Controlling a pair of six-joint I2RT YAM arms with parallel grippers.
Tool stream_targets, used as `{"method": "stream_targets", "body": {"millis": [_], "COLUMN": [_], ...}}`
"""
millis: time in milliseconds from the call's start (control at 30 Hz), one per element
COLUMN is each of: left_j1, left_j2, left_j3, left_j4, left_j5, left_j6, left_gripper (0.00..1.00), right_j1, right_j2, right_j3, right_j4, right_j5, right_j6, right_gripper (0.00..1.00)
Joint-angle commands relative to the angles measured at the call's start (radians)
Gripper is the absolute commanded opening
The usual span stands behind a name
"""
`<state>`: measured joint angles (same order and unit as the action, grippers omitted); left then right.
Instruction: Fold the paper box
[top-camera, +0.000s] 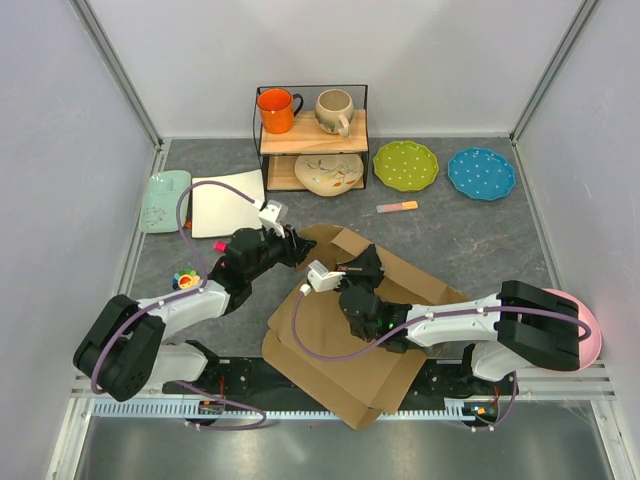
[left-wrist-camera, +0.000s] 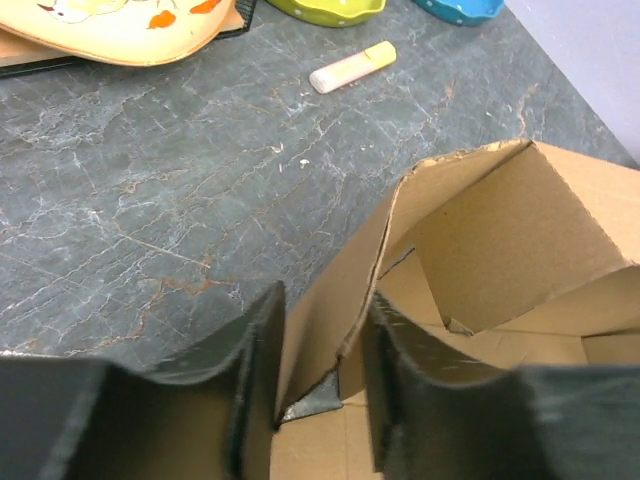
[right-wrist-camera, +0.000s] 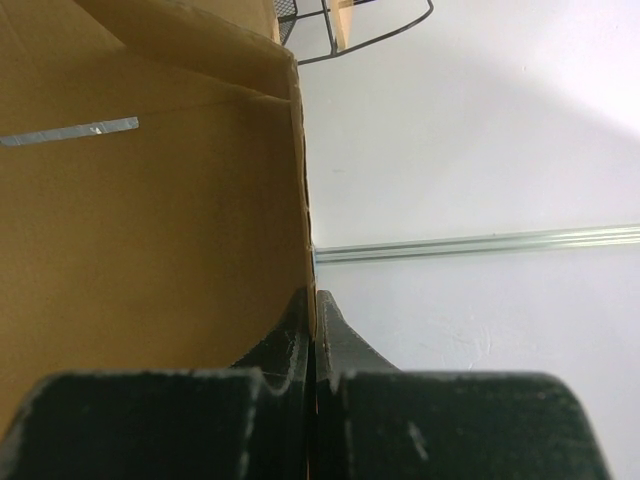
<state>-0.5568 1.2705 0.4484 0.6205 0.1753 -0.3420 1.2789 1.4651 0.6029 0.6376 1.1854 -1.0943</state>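
The paper box (top-camera: 335, 355) is a brown cardboard sheet, partly raised, lying at the table's centre between both arms. My left gripper (top-camera: 299, 244) is at its far left corner. In the left wrist view it (left-wrist-camera: 322, 330) stands open, straddling an upright cardboard wall (left-wrist-camera: 340, 300), with a gap on the left finger's side. My right gripper (top-camera: 352, 268) is over the box's middle. The right wrist view shows it (right-wrist-camera: 314, 305) shut on the thin edge of a raised cardboard panel (right-wrist-camera: 150, 220).
A wire shelf (top-camera: 310, 140) at the back holds an orange mug (top-camera: 276, 110), a beige mug (top-camera: 334, 110) and a plate (top-camera: 328, 173). Green plate (top-camera: 405, 165), blue plate (top-camera: 481, 173), marker (top-camera: 397, 207), white square plate (top-camera: 228, 203), mint dish (top-camera: 164, 200), pink plate (top-camera: 590, 330).
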Motion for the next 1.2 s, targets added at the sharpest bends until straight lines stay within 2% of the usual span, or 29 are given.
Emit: {"method": "stream_targets", "body": {"millis": [0,167,400,667,800,1067,1167], "left_j1": [0.003,0.003,0.003,-0.022,-0.046,-0.086,-0.112], "left_j2": [-0.016,-0.104,-0.216,-0.229,-0.229,-0.194,-0.185], "left_j3": [0.019,0.024,0.036,-0.008,-0.082,-0.123,-0.145], "left_j4": [-0.007,-0.094,-0.146,-0.137,-0.068,0.004,0.008], "left_j5": [0.053,0.064,0.082,0.112,0.09,0.093,0.087], "left_j6": [0.034,0.012,-0.041,-0.159,-0.209,-0.29,-0.299], "left_gripper": [0.32,0.23,0.23,0.21,0.19,0.18,0.18], "right_j1": [0.0,-0.004,-0.01,-0.009,-0.01,-0.016,-0.016], "right_j2": [-0.005,0.003,0.041,0.083,0.103,0.147,0.159], "right_j3": [0.0,-0.002,0.008,0.018,-0.006,-0.005,-0.009], "right_j4": [-0.047,-0.055,-0.038,-0.01,0.139,0.416,0.459], "right_j5": [-0.053,-0.055,-0.032,0.016,0.045,0.037,0.039], "right_j6": [0.074,0.073,0.051,0.027,-0.068,-0.333,-0.348], "right_gripper": [0.0,0.0,0.0,0.0,0.0,0.0,0.0]}}
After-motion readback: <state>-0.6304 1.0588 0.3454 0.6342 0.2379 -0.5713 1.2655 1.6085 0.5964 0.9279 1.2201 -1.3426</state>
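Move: Between the left hand's half-open fingers already sits the free edge of the box's far-left end flap, its middle some 2 cm ahead, 4 cm to the right and 3 cm below. The long side panel centres about 20 cm right and 4 cm back of that hand; the orange-tipped marker lies about 21 cm right, 9 cm ahead, down on the table. From the right hand, shut on that panel's edge, the flap is about 10 cm left and 3 cm ahead. Closing on the flap's free edge, the left fingers pinch it and draw it back about 5 cm, rising some 4 cm over the first half, then continuing back level with a slight drift right while the hand rolls roughly 15 degrees, left side dipping. The right hand keeps its pinch on the side panel, dips just over 1 cm, comes back up and tilts its fingers slightly upward. ##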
